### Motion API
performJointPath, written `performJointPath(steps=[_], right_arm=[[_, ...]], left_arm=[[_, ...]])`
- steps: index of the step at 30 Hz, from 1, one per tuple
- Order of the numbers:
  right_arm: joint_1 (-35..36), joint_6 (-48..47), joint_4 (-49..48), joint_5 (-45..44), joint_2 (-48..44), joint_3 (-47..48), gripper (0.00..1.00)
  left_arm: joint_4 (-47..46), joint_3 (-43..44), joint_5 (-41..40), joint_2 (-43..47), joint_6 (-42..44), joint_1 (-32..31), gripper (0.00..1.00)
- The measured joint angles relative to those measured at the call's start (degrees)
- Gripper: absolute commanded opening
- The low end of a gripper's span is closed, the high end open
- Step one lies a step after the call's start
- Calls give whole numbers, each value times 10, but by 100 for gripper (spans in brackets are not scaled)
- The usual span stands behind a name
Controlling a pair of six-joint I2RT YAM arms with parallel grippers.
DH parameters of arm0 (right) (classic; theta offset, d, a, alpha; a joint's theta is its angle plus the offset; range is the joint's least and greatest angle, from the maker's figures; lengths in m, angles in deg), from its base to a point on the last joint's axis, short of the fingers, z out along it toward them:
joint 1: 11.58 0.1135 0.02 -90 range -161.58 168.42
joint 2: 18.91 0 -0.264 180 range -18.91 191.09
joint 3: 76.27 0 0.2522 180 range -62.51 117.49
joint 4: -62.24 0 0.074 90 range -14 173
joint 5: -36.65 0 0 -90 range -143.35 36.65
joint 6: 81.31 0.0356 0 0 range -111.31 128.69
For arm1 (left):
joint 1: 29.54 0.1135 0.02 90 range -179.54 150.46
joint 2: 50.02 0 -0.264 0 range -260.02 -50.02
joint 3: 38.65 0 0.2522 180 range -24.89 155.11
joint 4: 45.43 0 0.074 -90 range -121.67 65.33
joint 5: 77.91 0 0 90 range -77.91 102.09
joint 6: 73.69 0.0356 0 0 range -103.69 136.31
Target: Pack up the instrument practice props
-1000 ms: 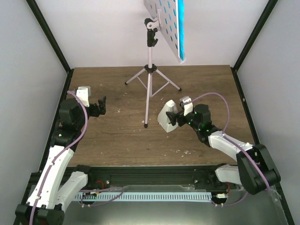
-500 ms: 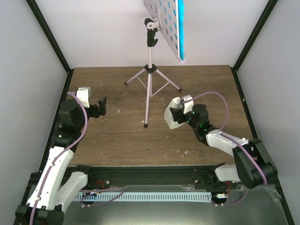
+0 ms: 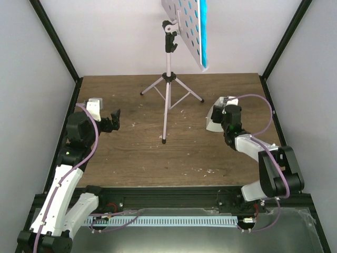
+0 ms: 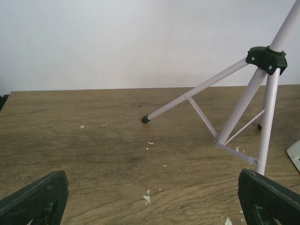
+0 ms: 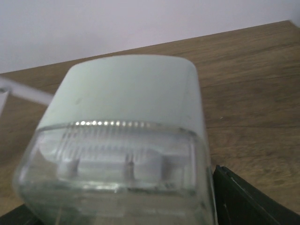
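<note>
The pale pink-white music stand (image 3: 168, 95) stands at the back middle of the table on thin tripod legs, which also show in the left wrist view (image 4: 243, 101). Its perforated desk (image 3: 181, 18) carries the teal-covered booklet (image 3: 203, 31), seen edge-on. My right gripper (image 3: 222, 119) is shut on the small white metronome (image 3: 213, 120) and holds it at the right, beside the stand's right leg. The metronome (image 5: 126, 117) fills the right wrist view between the dark fingers (image 5: 243, 201). My left gripper (image 3: 115, 120) is open and empty at the left, apart from the stand.
The wooden table (image 3: 131, 153) carries small white flecks (image 4: 147, 197). Black frame posts (image 3: 55, 42) and white walls close in the left, right and back. The stand's front leg foot (image 3: 164, 140) sits near the table's middle.
My right gripper has carried the metronome from the table's middle right toward the back right. The left arm and the stand have not moved.
</note>
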Motion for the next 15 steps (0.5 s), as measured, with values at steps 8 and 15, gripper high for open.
performJointPath(steps=[8, 15], right_arm=[[-35, 10, 0, -44, 69, 64, 79], [-43, -14, 37, -8, 39, 64, 100]], left_arm=[[0, 0, 3, 0, 0, -1, 100], [1, 0, 13, -23, -2, -5, 100]])
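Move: The metronome, clear cover towards the robot, is already between the right hand's fingers, its middle about 2 cm ahead of the hand point, 1 cm left and 2 cm lower; its new spot is only some 3 cm farther out and 3 to 4 cm to the right. The music stand's nearest foot is about 13 cm ahead and 8 cm left, its front foot 9 cm back and 27 cm left. From the left hand the metronome is roughly 48 cm right, 12 cm ahead and 16 cm below. The metronome, still held at 0.68 open by the right fingers, is taken level outward and to the right, about 3 cm each way, away from the stand's nearest foot, turning clockwise by some 8 degrees. The fingers then spread fully and let go of its sides, and the hand eases back slightly and begins to rise, by about 1 cm. ##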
